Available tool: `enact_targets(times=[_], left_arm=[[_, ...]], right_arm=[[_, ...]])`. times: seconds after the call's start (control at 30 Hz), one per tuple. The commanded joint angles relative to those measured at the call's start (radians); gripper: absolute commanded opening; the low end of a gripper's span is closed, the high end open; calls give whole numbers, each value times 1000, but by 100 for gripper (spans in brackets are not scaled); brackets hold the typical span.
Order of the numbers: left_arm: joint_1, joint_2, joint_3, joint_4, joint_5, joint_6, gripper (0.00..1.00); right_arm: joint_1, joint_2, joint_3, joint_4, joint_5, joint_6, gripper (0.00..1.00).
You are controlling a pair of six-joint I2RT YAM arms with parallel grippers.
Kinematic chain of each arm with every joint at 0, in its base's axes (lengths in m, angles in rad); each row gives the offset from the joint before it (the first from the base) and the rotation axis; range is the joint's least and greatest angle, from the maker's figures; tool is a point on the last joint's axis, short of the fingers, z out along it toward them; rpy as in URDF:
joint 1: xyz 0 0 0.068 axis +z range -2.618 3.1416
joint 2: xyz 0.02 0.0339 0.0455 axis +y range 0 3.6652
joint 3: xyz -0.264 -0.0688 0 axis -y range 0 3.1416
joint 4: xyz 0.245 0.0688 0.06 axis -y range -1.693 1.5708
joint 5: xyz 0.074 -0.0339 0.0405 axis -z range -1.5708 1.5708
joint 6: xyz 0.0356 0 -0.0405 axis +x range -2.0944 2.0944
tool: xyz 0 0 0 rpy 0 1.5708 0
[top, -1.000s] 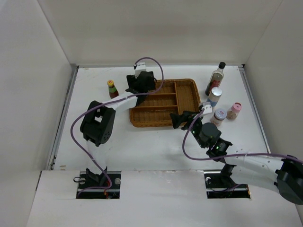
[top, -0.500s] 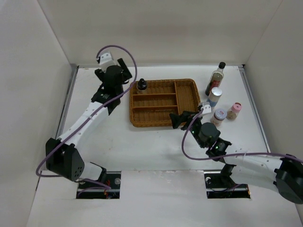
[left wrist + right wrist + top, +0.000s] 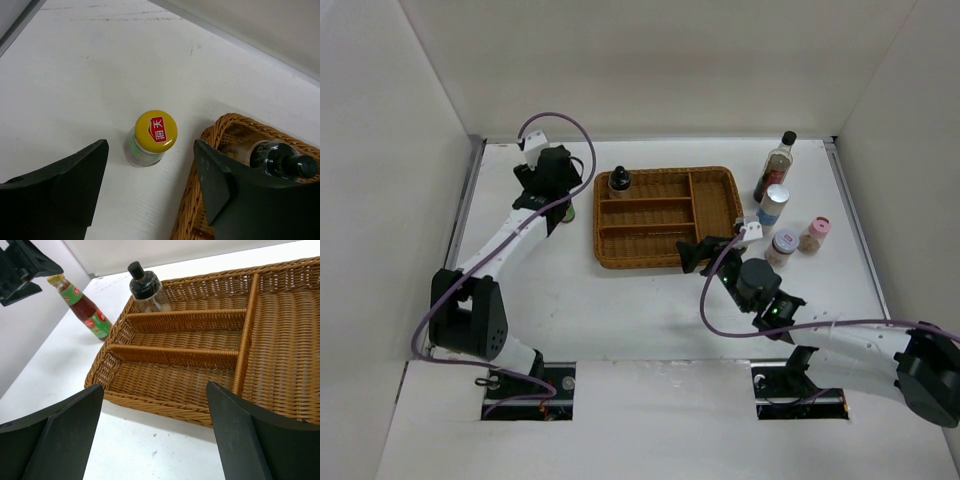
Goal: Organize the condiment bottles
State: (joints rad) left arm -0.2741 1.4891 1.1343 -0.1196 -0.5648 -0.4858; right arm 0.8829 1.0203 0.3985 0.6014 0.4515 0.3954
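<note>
The yellow-capped red-green bottle (image 3: 152, 135) stands upright on the table just left of the tray. My left gripper (image 3: 150, 150) hovers over it, open, a finger on each side and neither touching it. In the top view this gripper (image 3: 557, 203) covers most of that bottle. The squat black-capped bottle (image 3: 618, 181) stands in the tray's far left compartment. My right gripper (image 3: 695, 252) is open and empty over the tray's near edge. Right of the tray stand the tall dark-sauce bottle (image 3: 776, 165), the blue-white cylinder (image 3: 773, 205), the white-lidded jar (image 3: 783, 246) and the pink-lidded shaker (image 3: 814, 234).
The brown wicker tray (image 3: 640, 263) lies mid-table with three long compartments on the left and one wide compartment on the right. White walls close the table at the back and on both sides. My right arm's purple cable loops over the table in front of the tray.
My left arm left the squat bottle in the tray's far left compartment and swung left over the yellow-capped bottle, its jaws narrowing. The right arm barely moved.
</note>
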Motion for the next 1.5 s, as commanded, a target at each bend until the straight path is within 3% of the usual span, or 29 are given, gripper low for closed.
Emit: enact_targets(times=[0.0,0.2,0.5,0.67,0.87,1.1,1.47], left_arm=[[19,23,53,18,25,-7,67],[29,59,62,21,14,-5,54],[29,79,90,23,-21,12,56],[28,102,108,23,-26,19,50],[34,105,113,28,-26,21,39],[23,53,125,31,-30,26,18],[-105,-79,333,18,-95,153,16]], right_arm=[[4,11,37,52,0,-9,91],[9,11,40,52,0,-10,91],[9,17,42,52,-4,-12,91],[9,17,42,52,-5,-12,91],[9,14,40,52,-5,-12,91],[9,9,37,52,-5,-12,91],[8,-9,28,52,-2,-4,91]])
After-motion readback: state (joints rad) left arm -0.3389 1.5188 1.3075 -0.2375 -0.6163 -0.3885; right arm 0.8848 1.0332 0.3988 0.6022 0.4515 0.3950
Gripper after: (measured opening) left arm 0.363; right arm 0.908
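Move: The yellow-capped bottle stands upright between the left hand's open fingers, its middle about 3 cm ahead, 1 cm left and 9 cm below, with the cap near finger height. From the same hand, the black-capped jar stands some 5 cm ahead, 14 cm right and 11 cm below; the wicker box's middle is roughly level in reach, 25 cm right and 17 cm down. For the idle right hand, the bottle is about 20 cm ahead, 33 cm left and 9 cm below. The left hand eases down and forward onto the yellow-capped bottle in two small steps, a net 2 to 3 cm, with the fingers still slanting forward and down, and closes them from well open until they pinch the bottle's neck just under the cap. Keeping that grip, it lifts the bottle about 6 cm, drawing back a little and starting to swing some 3 cm right towards the wicker box, the wrist rolling only slightly. ##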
